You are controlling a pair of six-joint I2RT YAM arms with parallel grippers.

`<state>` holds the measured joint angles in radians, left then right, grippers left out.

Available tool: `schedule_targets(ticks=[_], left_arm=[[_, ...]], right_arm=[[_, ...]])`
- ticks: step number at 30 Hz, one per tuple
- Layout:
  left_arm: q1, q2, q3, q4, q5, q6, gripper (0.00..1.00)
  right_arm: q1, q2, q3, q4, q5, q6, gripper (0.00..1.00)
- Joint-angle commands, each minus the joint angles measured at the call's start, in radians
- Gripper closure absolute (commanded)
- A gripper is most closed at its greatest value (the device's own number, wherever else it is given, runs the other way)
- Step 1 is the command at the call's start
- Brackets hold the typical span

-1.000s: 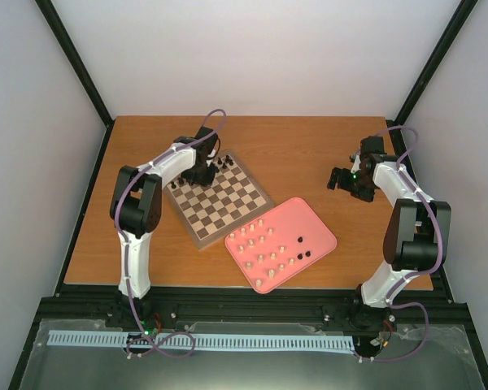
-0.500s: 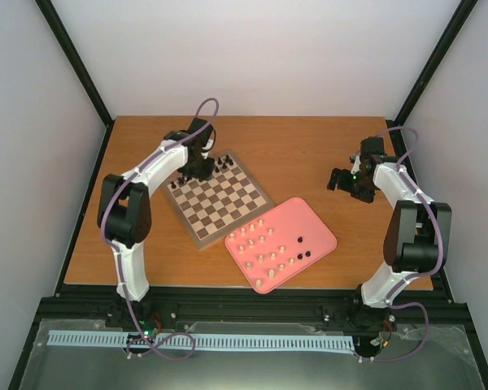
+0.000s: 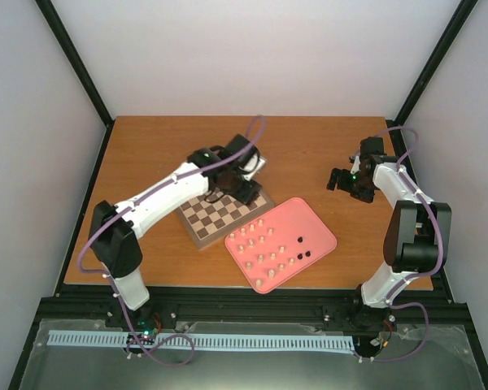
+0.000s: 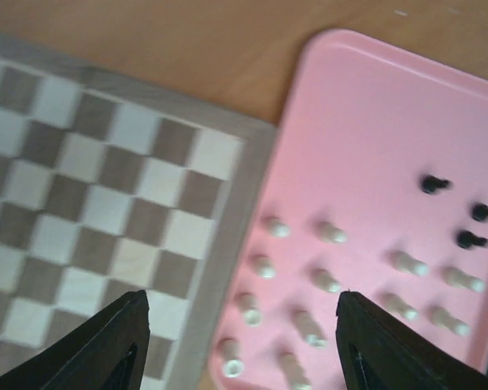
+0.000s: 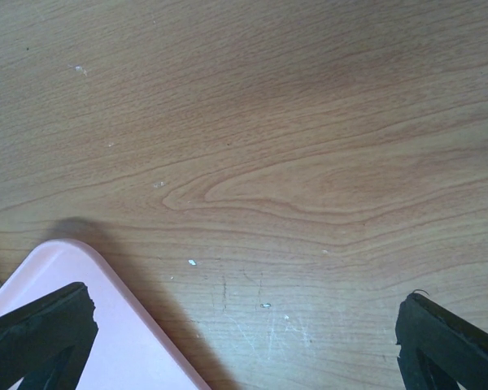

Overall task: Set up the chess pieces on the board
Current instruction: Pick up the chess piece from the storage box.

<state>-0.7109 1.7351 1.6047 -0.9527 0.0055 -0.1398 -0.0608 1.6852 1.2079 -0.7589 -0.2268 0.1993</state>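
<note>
The board (image 3: 215, 218) lies at the table's middle, and its checks fill the left of the left wrist view (image 4: 81, 187). My left arm crosses its far part. My left gripper (image 3: 248, 191) hangs open over the board's right edge by the tray, holding nothing. Several cream chess pieces (image 4: 325, 280) lie on the pink tray (image 4: 374, 122), some of them below the gap between my fingers. Three dark pieces (image 4: 472, 240) sit further right (image 3: 301, 253). My right gripper (image 3: 337, 180) hovers open over bare table (image 5: 244, 341).
The pink tray (image 3: 317, 223) sits right of the board, and its corner (image 5: 65, 325) shows at the lower left of the right wrist view. Bare wooden table (image 3: 309, 146) lies behind the board and the tray. Black frame posts stand at the table's back corners.
My left arm has swung right from the board's far-left corner to its right edge by the tray. Its jaws have opened. The right arm has not moved.
</note>
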Motion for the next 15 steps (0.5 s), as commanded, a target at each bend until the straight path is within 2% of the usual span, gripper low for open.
schedule_targets(ticks=[1, 7, 15], left_arm=[[-0.113, 0.066, 0.051, -0.008, 0.054, 0.036, 0.35], [-0.26, 0.254, 0.167, -0.021, -0.022, 0.066, 0.36], [-0.334, 0.426, 0.342, -0.023, 0.043, 0.074, 0.4]], right_arm=[[0.01, -0.023, 0.015, 0.001, -0.001, 0.005, 0.0], [0.011, -0.021, 0.011, 0.003, 0.0, 0.002, 0.0], [0.01, -0.019, 0.011, 0.001, 0.007, -0.007, 0.0]])
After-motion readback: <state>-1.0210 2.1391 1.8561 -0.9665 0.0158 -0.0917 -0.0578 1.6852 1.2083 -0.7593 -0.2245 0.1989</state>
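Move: The nearest of the three black pieces left in the pink storage box stands about 20 cm to the right of my left hand, 7 cm back and some 16 cm below. The other two black pieces are 5–6 cm farther back than it, one in line with it and one 2 cm farther right. A white piece stands roughly 6 cm left and 4 cm back of it. From my right hand, the nearest black piece is about 17 cm left, 14 cm back and 7 cm below. I swing my left hand, empty and part-open, about 14 cm right and some 7 cm back from beside the chessboard to over the storage box, closing in on the remaining black pieces. After starting nearly level I drop about 9 cm, turning the wrist some 20 degrees clockwise, and slow at the end with the fingers still apart and clear of the pieces. ##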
